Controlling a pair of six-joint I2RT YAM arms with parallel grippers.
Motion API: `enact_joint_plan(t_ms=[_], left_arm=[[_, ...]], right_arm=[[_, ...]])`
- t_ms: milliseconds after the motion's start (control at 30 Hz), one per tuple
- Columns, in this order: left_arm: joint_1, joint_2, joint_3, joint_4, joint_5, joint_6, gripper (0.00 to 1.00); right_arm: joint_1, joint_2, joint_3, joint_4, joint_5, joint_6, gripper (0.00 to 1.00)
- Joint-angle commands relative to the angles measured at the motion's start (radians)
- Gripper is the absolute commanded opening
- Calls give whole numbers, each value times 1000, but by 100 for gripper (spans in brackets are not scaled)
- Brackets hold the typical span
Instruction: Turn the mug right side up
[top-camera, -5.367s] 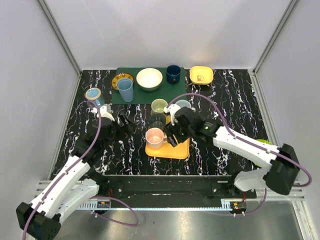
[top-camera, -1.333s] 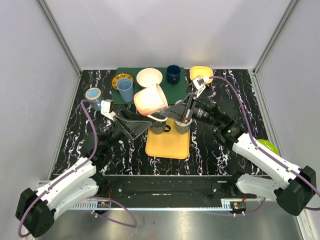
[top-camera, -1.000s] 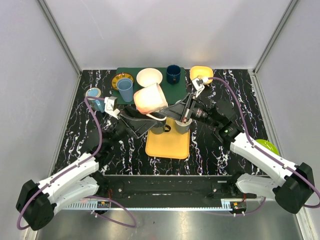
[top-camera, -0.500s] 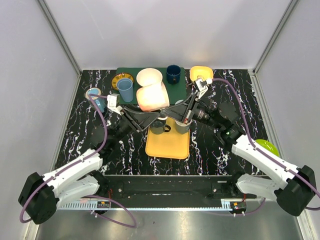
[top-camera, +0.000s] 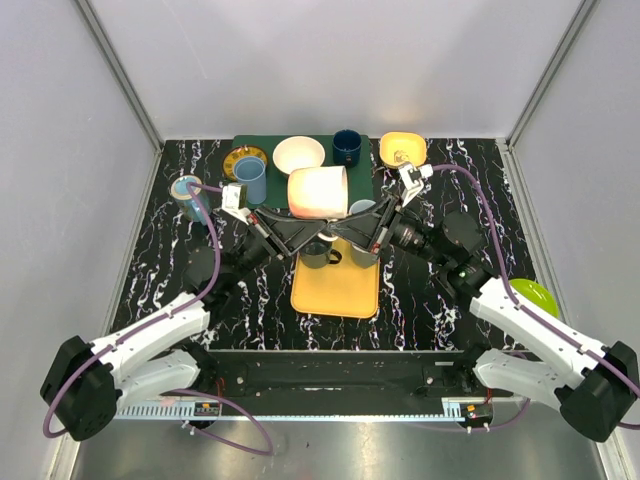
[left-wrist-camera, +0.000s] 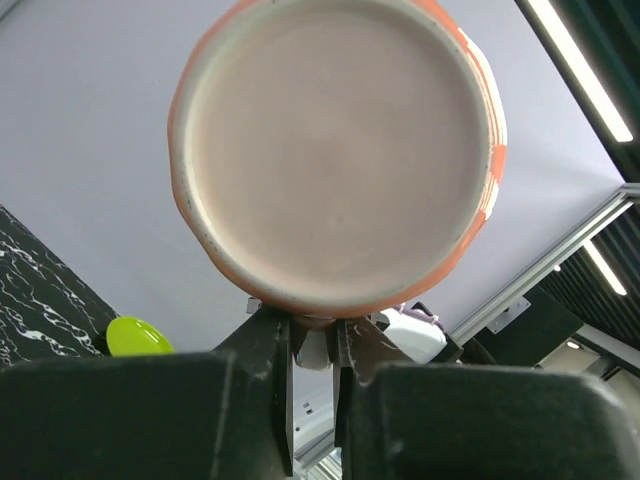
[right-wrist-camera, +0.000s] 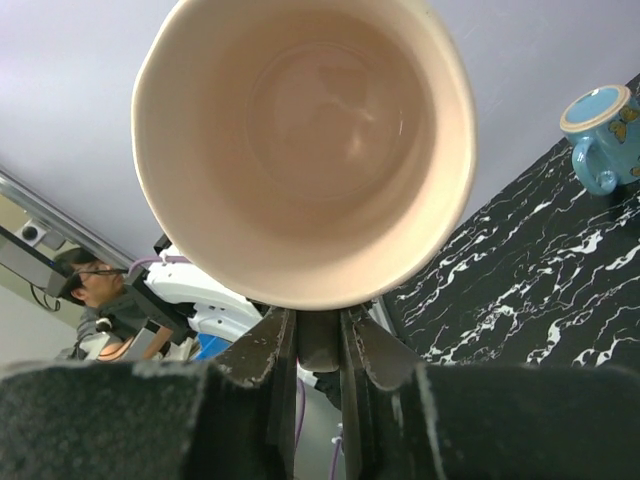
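Note:
The pink-orange mug (top-camera: 318, 192) hangs in the air above the yellow tray (top-camera: 337, 292), lying on its side. Its base faces the left wrist view (left-wrist-camera: 335, 150) and its open mouth faces the right wrist view (right-wrist-camera: 305, 150). My left gripper (top-camera: 303, 228) and my right gripper (top-camera: 347, 226) meet under it from either side. Both are shut on the mug's handle, which shows pinched between the left jaws (left-wrist-camera: 315, 345) and between the right jaws (right-wrist-camera: 318, 345).
On the tray stand a dark mug (top-camera: 318, 256) and a clear cup (top-camera: 362, 252). Behind are a green mat (top-camera: 362, 185), a blue tumbler (top-camera: 250, 181), a white bowl (top-camera: 298, 155), a navy mug (top-camera: 347, 147), a yellow bowl (top-camera: 402, 150). A light blue mug (top-camera: 187, 190) stands left, a green object (top-camera: 531, 294) right.
The mug was lifted off the tray by the right gripper, then the left gripper took hold too. Over the last second it turned from tilted to lying level and shifted slightly right.

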Motion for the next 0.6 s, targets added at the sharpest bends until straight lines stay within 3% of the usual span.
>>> enact_joint_plan(t_ms=[0,133,233,300,333,367,433,567], left_arm=[[10,-12,73,190,-62,-7,0],[10,-19,84,164,-38,2,0],[4,-65,113,31,-16,85,0],[-1,-101,96,-49,-50,163,0],[-1,-140,87,-98,-65,188,0],[-1,-160,64,-109,-96,209,0],[-1,-214,41,-141,-117,263,0],[-1,-306,12,-241,-192,337,0]], right_arm=[[29,-19,-18,-85,-81,-45,0],[30,-36,-16,-123,-84,-80,0],[29,-54,11,-222,-86,-139,1],[29,-63,37,-268,-81,-177,22],[29,-71,47,-307,-83,-189,42],[30,-79,60,-322,-78,-199,50],[30,-94,71,-359,-60,-220,64],[30,-109,109,-425,-38,-251,75]])
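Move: Both grippers pinch the pink mug's handle. The mug lies on its side in the air, its middle roughly 4 cm ahead of the left fingertips, 1 cm left and 4 cm above; from the right fingertips about 4 cm ahead, 2 cm left and 4 cm above. From the left hand, the blue mug stands some 25 cm ahead and 35 cm left, the dark mug 11 cm ahead and 1 cm left, both about 26 cm lower. The right fingers open wide and let go of the handle, then the right hand drops away, about 4 cm down and 2 cm back, its left-pointing fingers tipping down some 10 degrees. The left keeps its pinch, dips about 1 cm, then swings left nearly 3 cm and climbs back up, turning a little counter-clockwise and bringing the mug slightly towards the blue mug's side. ##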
